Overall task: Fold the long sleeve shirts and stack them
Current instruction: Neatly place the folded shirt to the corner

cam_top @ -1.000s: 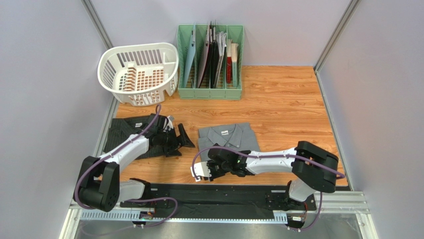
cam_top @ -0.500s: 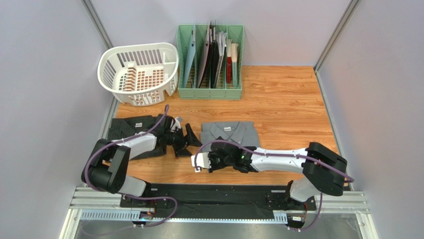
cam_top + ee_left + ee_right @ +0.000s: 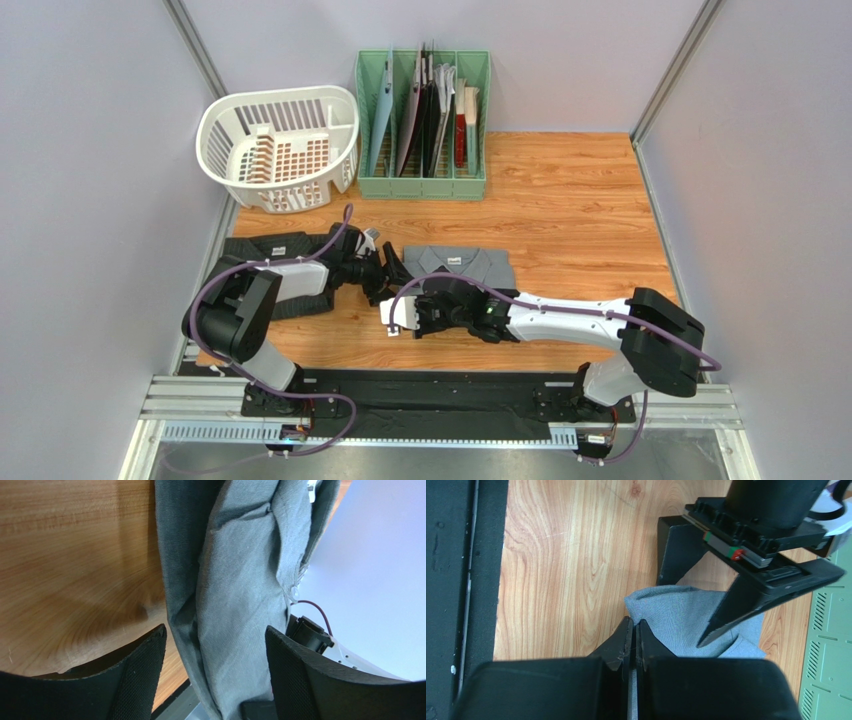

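Observation:
The grey long sleeve shirt (image 3: 462, 264) lies folded at mid-table, collar toward the back. The dark pinstriped shirt (image 3: 262, 249) lies folded to its left, partly under my left arm. My left gripper (image 3: 389, 271) is open at the grey shirt's left edge. In the left wrist view, the cloth (image 3: 245, 570) runs between the spread fingers of the left gripper (image 3: 215, 630) with a gap on the left side only. My right gripper (image 3: 632, 621) is shut at the grey shirt's (image 3: 676, 615) near-left corner, which rises into its tips. From above, my right gripper (image 3: 445, 297) sits over that corner.
A white laundry basket (image 3: 280, 145) and a green file rack (image 3: 423, 110) with folders stand at the back. Bare wooden table (image 3: 580, 220) stretches to the right. A black mat (image 3: 430, 385) lines the near edge. Walls close in left and right.
My left gripper has swung right, off the dark shirt to the grey shirt's left edge. My right gripper has shut, risen and crept forward at the grey shirt's near corner.

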Robot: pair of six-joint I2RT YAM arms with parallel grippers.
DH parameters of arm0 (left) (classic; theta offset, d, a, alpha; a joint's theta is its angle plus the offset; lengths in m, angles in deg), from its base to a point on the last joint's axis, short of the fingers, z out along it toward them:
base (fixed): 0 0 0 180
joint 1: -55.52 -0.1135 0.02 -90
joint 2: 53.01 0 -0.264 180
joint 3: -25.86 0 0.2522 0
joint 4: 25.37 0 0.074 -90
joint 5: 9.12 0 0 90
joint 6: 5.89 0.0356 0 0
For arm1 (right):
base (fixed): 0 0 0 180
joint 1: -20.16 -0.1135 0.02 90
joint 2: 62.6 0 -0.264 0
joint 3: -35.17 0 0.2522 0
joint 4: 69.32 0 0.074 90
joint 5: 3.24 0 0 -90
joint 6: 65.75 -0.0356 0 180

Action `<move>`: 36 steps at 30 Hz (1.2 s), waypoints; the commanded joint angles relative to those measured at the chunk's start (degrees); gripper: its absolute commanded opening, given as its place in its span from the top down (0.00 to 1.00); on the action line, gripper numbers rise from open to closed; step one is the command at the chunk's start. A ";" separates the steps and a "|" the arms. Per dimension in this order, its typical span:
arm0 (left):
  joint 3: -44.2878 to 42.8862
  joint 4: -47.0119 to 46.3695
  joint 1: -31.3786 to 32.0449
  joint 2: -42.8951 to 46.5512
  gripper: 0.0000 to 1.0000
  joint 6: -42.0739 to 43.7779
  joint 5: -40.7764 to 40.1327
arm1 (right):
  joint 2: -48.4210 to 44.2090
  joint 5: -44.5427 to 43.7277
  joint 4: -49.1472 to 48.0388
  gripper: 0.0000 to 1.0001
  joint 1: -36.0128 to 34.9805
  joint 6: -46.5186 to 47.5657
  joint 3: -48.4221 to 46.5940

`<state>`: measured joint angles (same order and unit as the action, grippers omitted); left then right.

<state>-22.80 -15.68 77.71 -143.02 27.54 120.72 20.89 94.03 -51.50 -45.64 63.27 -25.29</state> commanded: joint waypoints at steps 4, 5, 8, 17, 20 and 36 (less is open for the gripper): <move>-3.51 -1.29 0.66 -2.97 0.28 -1.96 -1.60 | 0.01 -1.73 -2.12 1.00 0.06 -1.50 -5.50; -3.77 -1.29 0.74 -3.23 0.29 -1.87 -1.51 | 0.27 -1.73 -2.03 1.00 0.06 -1.32 -5.77; -4.39 -1.55 0.83 -3.85 0.34 -1.96 -1.51 | 0.89 -1.12 -2.21 1.00 0.06 -1.06 -6.21; -8.33 14.89 -1.01 1.06 1.00 10.91 1.57 | 1.77 -2.77 2.52 0.79 -0.29 -1.32 -7.97; -14.66 32.45 -2.59 4.84 1.00 21.82 -0.97 | -0.85 -5.33 7.27 0.53 1.46 -2.37 -8.06; -44.55 76.84 -21.30 10.30 1.00 66.59 -20.23 | -15.72 -3.75 26.35 0.00 18.86 -6.59 -1.91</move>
<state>-61.75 50.63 60.05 -134.26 83.36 104.35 7.77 90.18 -29.62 -28.92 58.68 -28.59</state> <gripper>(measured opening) 0.011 0.998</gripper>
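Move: The raised left edge of the grey shirt stands between the left hand's open fingers, about 2 cm right and 1 cm ahead of their midpoint, level with them; the shirt's body lies some 11 cm to the right. The striped folded shirt is about 24 cm left and 4 cm lower; the basket stands some 26 cm ahead and 23 cm left. From the right hand, already pinching the grey shirt's edge, the striped shirt is roughly 28 cm left, 6 cm ahead and 7 cm down. Easing just slightly forward and down, the left hand shuts on the raised edge while the right raises its pinched part a little, then opens, lets go and backs off about 13 cm right and 5 cm forward. The left, keeping its pinch, sweeps some 16 cm left and 12 cm up towards the striped shirt, its fingers tipping about 25 degrees further downward. ##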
